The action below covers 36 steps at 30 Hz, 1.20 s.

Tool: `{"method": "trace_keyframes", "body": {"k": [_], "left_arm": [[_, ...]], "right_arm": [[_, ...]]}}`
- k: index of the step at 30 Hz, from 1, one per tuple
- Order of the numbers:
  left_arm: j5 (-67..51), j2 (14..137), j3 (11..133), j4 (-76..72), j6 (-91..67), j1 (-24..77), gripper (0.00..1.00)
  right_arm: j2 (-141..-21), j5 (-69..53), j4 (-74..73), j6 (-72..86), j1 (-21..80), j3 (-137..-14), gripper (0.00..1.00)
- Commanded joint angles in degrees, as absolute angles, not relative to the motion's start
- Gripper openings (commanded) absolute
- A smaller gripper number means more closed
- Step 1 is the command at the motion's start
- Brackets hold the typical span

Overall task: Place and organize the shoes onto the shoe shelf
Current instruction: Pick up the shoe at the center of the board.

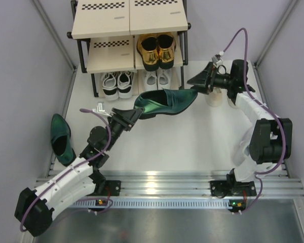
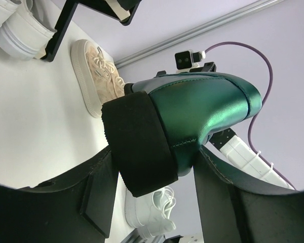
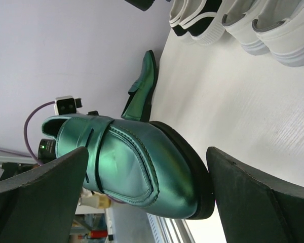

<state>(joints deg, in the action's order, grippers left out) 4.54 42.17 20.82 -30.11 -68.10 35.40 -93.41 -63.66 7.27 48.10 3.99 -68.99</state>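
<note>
A glossy dark green loafer point(image 1: 164, 103) hangs above the table in front of the shoe shelf point(image 1: 106, 23). My left gripper point(image 1: 134, 114) is shut on its heel, and in the left wrist view the black heel block point(image 2: 139, 147) sits between the fingers. My right gripper point(image 1: 192, 85) is shut on the toe point(image 3: 142, 172), its jaws on either side of it. The matching green loafer point(image 1: 61, 139) stands on its sole at the table's left. Gold loafers point(image 1: 157, 50) sit on the middle tier. Black-and-white sneakers point(image 1: 116, 83) and white lace-ups point(image 1: 157, 78) stand on the bottom tier.
A beige sneaker point(image 2: 99, 76) lies on the table right of the shelf, under my right arm. A white sneaker point(image 2: 152, 210) shows below the held shoe in the left wrist view. Grey walls close both sides, and a metal rail point(image 1: 162, 182) runs along the near edge.
</note>
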Motion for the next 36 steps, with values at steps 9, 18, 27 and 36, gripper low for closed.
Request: {"method": "trace_keyframes", "body": {"k": [9,18,27,36], "left_arm": [[0.4,45.8,22.7,-42.0,-71.4,35.2,0.00],[-7.6,50.3,22.8,-42.1,-72.4,35.4,0.00],[-10.3,55.4,25.5,-42.4,-72.2,35.5,0.00],[-11.5,59.0,26.5,-45.0,-72.9,35.5,0.00]], "right_arm": [[-94.1,-62.8,9.6,50.9,6.8,-69.8,0.98],[-98.3,-61.6,12.8,54.1,8.3,-76.1,0.87],[-99.8,-61.6,21.5,61.3,11.4,-75.4,0.50],[-100.5,-62.3,29.0,66.7,12.0,-73.7,0.00]]}}
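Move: The left gripper already holds the green shoe by its heel. The shoe's middle lies about 10 cm to that hand's right and 3 cm ahead, roughly level. From the wide-open right gripper, whose fingers are about the toe, the shoe's middle is some 11 cm to the left and 6 cm back, near level. From this right hand the gold pair sits 13 cm ahead, 15 cm left, slightly higher; the white pair is about 15 cm ahead, 14 cm left and 18 cm lower. Keep the left fingers shut on the green shoe's heel and carry it about 4 cm to the right, towards the right gripper, dipping a couple of centimetres and turning clockwise some 10 degrees. Dip the right gripper slightly, then bring it about 5 cm forward and a little left, rising at the end, and close its fingers to pinch the toe. ##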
